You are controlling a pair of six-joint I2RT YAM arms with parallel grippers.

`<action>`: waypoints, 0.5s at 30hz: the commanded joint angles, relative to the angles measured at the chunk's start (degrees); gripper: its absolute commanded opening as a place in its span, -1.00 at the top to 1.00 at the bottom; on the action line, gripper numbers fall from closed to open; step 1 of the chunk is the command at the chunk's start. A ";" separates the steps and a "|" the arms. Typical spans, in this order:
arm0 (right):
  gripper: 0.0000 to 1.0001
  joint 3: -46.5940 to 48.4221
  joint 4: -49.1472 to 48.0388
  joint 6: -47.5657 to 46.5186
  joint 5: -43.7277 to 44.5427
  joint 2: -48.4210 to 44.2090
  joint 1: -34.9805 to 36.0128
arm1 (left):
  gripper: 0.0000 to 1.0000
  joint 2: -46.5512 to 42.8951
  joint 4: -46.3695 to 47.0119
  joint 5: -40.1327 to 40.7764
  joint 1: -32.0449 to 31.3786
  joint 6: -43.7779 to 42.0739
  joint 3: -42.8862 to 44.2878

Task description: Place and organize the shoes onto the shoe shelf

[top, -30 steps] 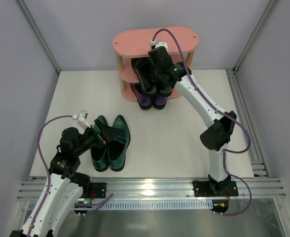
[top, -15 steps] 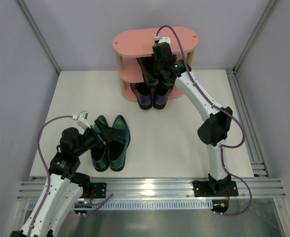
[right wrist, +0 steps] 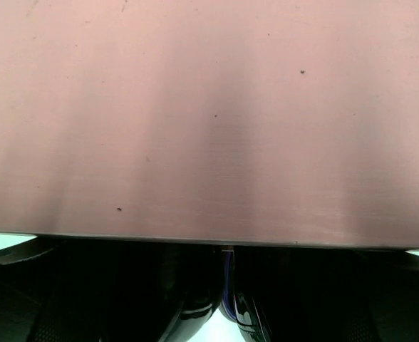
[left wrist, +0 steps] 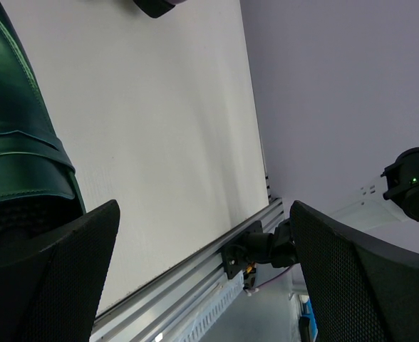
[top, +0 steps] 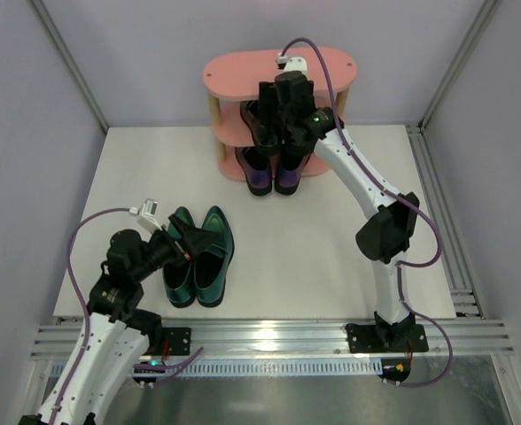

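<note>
The pink shoe shelf [top: 243, 71] stands at the back; its board fills the right wrist view [right wrist: 209, 121]. My right gripper [top: 278, 131] is at the middle tier, shut on the pair of black shoes [top: 262, 124], which show dark and pressed together under the board [right wrist: 174, 299]. The purple shoes [top: 260, 181] sit on the bottom tier, heels outward. The teal-green shoes [top: 198, 257] lie side by side on the table. My left gripper [top: 188, 241] is open just over them; one teal shoe [left wrist: 17, 142] lies beside its left finger [left wrist: 53, 285].
The white table [top: 331, 239] ends in an aluminium rail [top: 269, 336] at the near edge, also seen in the left wrist view [left wrist: 195, 278]. Grey walls close in on all sides. The right arm's base [left wrist: 266, 246] shows beyond the rail.
My right gripper has moved back toward the shelf, carrying the black shoes further in over the middle tier. The left arm and the teal shoes have not moved.
</note>
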State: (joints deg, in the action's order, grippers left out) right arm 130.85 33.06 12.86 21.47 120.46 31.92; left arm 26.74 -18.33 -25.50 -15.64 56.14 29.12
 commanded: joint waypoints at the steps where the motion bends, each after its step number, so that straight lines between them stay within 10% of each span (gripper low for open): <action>1: -0.79 -2.60 -10.56 1.29 0.41 -7.50 -0.90 | -0.99 -0.46 0.75 0.27 -0.01 0.02 1.73; 15: -0.83 -44.84 -22.33 2.43 12.00 -47.72 2.27 | -0.99 9.54 9.62 3.26 0.08 0.46 6.12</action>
State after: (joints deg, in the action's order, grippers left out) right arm 96.66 15.57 13.23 26.30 82.08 34.09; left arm 33.06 -14.87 -23.73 -15.64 56.55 32.77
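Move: The right hand is at the heels of the black shoes on the middle shelf, their middle about 8 cm ahead, 1 cm left and 6 cm below its open fingers. The purple shoes stand on the bottom board, some 4 cm ahead, 2 cm left and 24 cm down. From the right hand the green shoes lie roughly 32 cm back, 25 cm left and 26 cm down; from the left hand, about 2 cm ahead, 3 cm left and 17 cm below. Fingers already open, the right hand comes clear of the black shoes' heels: first a short way straight back out of the shelf, then ever faster up and back, swinging right, about 20 cm in all, while its fingers tip up some 20 degrees. Late on, the left hand, still wide open, starts to drift forward and up above the green shoes, under 3 cm. ##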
